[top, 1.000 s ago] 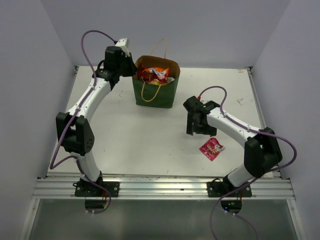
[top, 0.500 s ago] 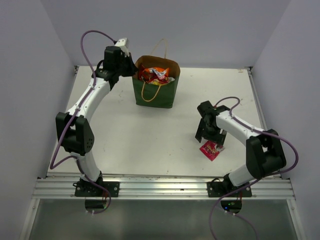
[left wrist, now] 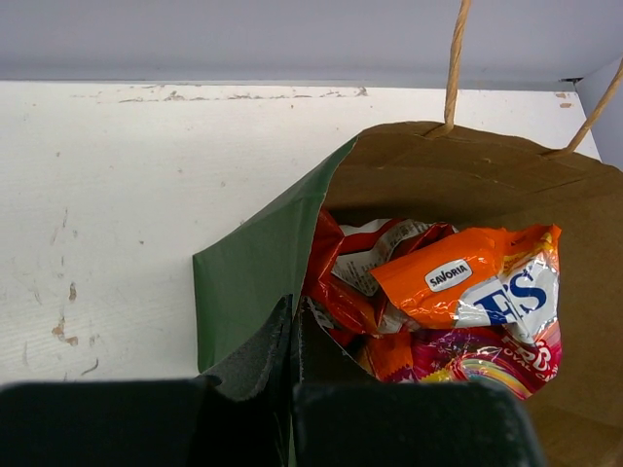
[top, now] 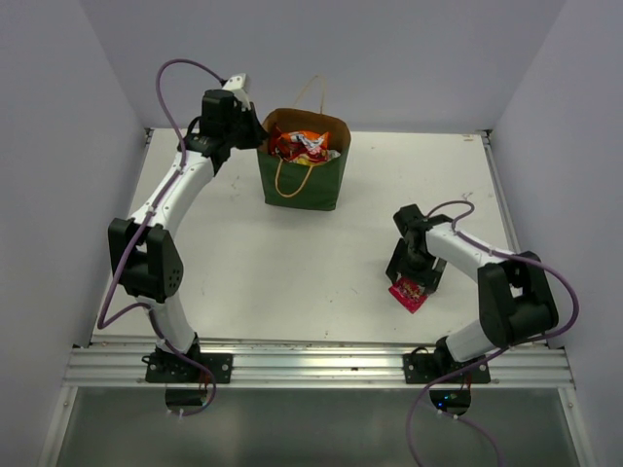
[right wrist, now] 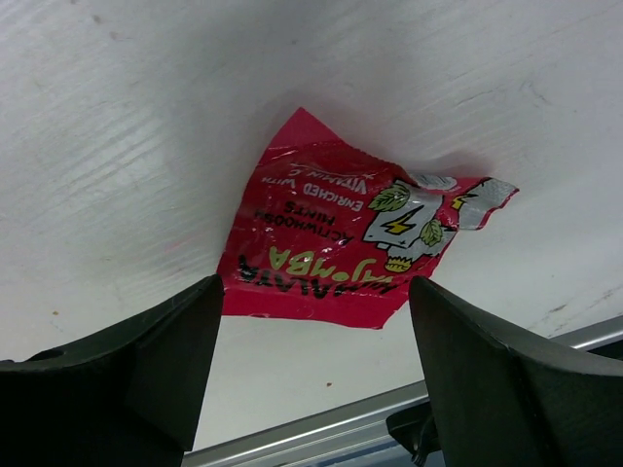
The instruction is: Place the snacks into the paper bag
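The dark green paper bag (top: 304, 187) stands upright at the back of the table, its brown inside showing. Several snacks (top: 304, 146) fill it, an orange packet (left wrist: 467, 277) on top. My left gripper (top: 255, 132) is shut on the bag's left rim, the green wall (left wrist: 255, 263) pinched between its fingers (left wrist: 258, 355). A pink packet (top: 408, 293) lies flat near the front right. My right gripper (top: 416, 276) hangs open just above it, one finger on each side of the packet (right wrist: 331, 243) without touching it, in the right wrist view (right wrist: 313, 288).
An aluminium rail (top: 321, 365) runs along the table's front edge, close below the pink packet (right wrist: 321, 428). Tan cord handles (left wrist: 454, 58) rise from the bag's far rim. Grey walls enclose the table on three sides.
My right arm has swung from the table's middle toward the front right and come down over the pink packet, its jaws narrowing slightly. The left arm and the bag have not moved.
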You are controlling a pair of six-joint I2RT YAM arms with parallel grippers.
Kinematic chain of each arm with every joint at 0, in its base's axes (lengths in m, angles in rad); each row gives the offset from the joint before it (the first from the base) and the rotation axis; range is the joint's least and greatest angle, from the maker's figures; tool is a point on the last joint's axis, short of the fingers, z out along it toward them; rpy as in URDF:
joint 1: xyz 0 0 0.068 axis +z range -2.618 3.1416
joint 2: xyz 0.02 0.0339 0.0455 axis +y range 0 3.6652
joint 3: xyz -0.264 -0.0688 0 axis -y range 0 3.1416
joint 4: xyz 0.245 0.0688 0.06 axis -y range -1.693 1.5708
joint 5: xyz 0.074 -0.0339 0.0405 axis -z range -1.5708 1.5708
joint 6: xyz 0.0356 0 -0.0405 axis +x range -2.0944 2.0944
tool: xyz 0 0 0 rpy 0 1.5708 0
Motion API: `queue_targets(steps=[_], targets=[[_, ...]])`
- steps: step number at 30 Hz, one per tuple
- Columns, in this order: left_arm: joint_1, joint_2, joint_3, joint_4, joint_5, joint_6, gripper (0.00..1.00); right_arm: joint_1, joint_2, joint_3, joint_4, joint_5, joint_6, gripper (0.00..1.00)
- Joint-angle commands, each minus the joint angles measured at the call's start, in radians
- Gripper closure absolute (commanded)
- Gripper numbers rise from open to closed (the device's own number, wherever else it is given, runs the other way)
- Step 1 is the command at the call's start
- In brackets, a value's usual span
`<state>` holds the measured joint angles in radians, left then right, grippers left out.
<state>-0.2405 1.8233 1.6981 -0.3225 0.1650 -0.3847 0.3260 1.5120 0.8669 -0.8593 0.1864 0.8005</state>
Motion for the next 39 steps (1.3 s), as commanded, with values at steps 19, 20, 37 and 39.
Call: queue_targets(steps=[19,20,37,39], targets=[[0.024,-0.013,0.023,0.054,0.031,-0.023,1.00,-0.035,0.122,-0.131,0.166,-0.034,-0.021,0.70],[0.026,-0.013,0.023,0.054,0.033,-0.023,1.00,-0.033,0.119,-0.135,0.167,-0.039,-0.021,0.74],[0.032,-0.013,0.044,0.057,0.031,-0.023,1.00,-0.007,0.020,0.527,-0.052,0.096,-0.194,1.00],[0.032,-0.016,0.049,0.054,0.027,-0.023,1.00,-0.007,0.069,0.689,-0.072,0.067,-0.217,1.00]])
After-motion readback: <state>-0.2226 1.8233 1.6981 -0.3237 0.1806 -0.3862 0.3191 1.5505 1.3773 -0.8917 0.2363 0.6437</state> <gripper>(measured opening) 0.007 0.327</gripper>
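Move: The last snack, a flat red packet, lies almost directly under the right hand's open fingers, about 3 cm below and perhaps 1 cm to the left. From that hand the paper bag stands some 29 cm ahead and 28 cm to the left, its middle about 10 cm higher, while the table's near edge runs roughly 14 cm behind. From the left hand, the packet is about 30 cm back, 40 cm to the right and 26 cm lower. The right hand eases down about 2 cm over the red packet and closes its wide-open fingers on it, pinching it near the middle against the table top. It then lifts off fast, rising some 15 cm while going about 13 cm forward and slightly left towards the paper bag, with the fingers tipping outward some 25 degrees, as the left hand stays shut on the bag's left rim. ##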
